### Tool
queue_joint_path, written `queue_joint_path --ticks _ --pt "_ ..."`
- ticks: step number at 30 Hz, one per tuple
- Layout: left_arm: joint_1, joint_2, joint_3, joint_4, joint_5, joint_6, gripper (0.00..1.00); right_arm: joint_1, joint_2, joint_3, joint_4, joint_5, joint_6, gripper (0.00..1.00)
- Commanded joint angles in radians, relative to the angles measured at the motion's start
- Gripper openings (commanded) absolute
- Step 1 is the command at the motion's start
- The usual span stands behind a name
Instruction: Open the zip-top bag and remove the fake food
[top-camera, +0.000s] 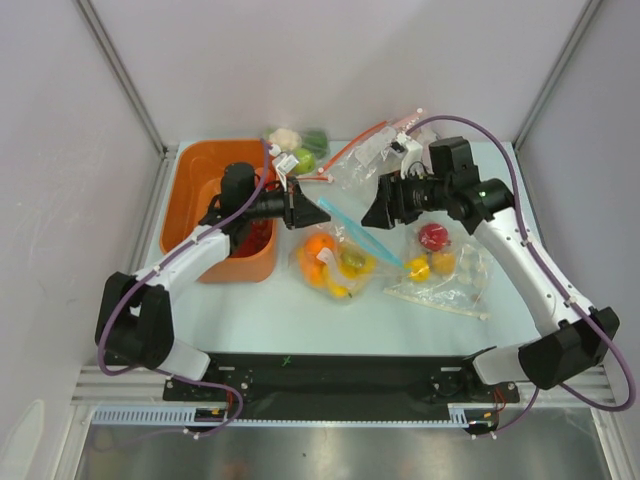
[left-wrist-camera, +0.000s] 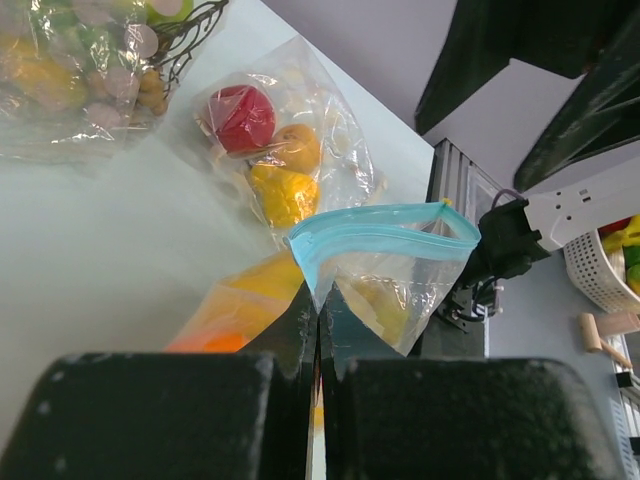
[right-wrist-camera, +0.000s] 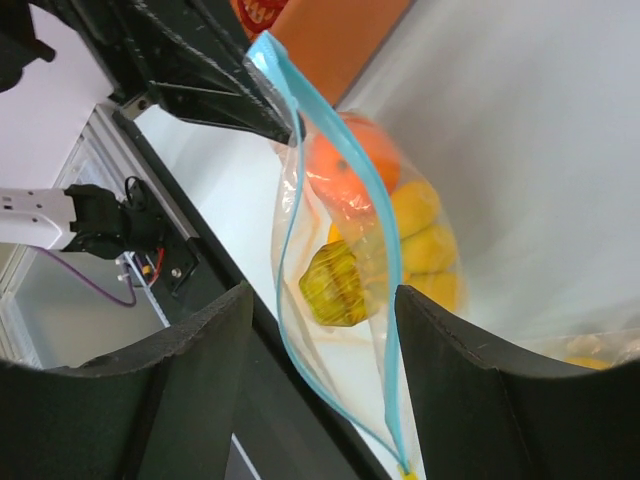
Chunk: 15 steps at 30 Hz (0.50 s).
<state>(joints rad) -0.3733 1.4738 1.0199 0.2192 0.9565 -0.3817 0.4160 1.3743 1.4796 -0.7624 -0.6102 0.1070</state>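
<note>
The zip-top bag (top-camera: 352, 234) hangs over the table's middle, its teal strip stretched out and its mouth parted. Inside lies the fake food (top-camera: 328, 256): an orange (right-wrist-camera: 350, 160), yellow pieces (right-wrist-camera: 425, 240) and a yellow-green piece (right-wrist-camera: 335, 285). My left gripper (top-camera: 308, 210) is shut on the strip's left corner, and in the left wrist view the left gripper (left-wrist-camera: 320, 300) pinches that teal corner (left-wrist-camera: 312, 255). My right gripper (top-camera: 372, 208) stands open at the strip's other side. In its own view the right gripper (right-wrist-camera: 320, 300) straddles the bag's mouth (right-wrist-camera: 385, 230) without touching it.
An orange bin (top-camera: 200, 180) stands at the left behind my left arm. A clear bag with a red apple (top-camera: 436, 258) lies at the right. Another clear bag with a red strip (top-camera: 365, 150) and some green fruit (top-camera: 305, 155) lie at the back.
</note>
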Motion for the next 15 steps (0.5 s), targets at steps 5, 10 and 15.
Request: queue_joint_path --ticks 5,10,15 --pt "-0.007 -0.001 0.042 0.016 0.065 0.043 0.00 0.003 0.028 -0.056 0.112 0.017 0.008 0.65" --pt "-0.007 0.000 0.046 0.014 0.076 0.046 0.00 0.006 0.042 -0.107 0.152 -0.011 0.011 0.64" --pt "-0.006 0.008 0.062 -0.001 0.082 0.056 0.00 0.023 0.066 -0.140 0.169 -0.025 -0.006 0.65"
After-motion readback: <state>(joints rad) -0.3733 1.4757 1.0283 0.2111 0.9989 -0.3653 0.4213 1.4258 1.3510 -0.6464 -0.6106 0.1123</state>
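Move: The bag's blue-rimmed mouth, its middle, lies about 9 cm below the right hand, some 3 cm back and 2 cm left. Inside the bag, the orange is roughly 10 cm left, 5 cm back and 20 cm below; the red fruit in the neighbouring bag is about 15 cm right and 3 cm back, as low. From the left hand, pinching one mouth corner, the mouth's middle is about 8 cm right, 4 cm back and 3 cm below. The open right hand sinks about 5 cm towards the bag's mouth while the left still pinches its corner. ##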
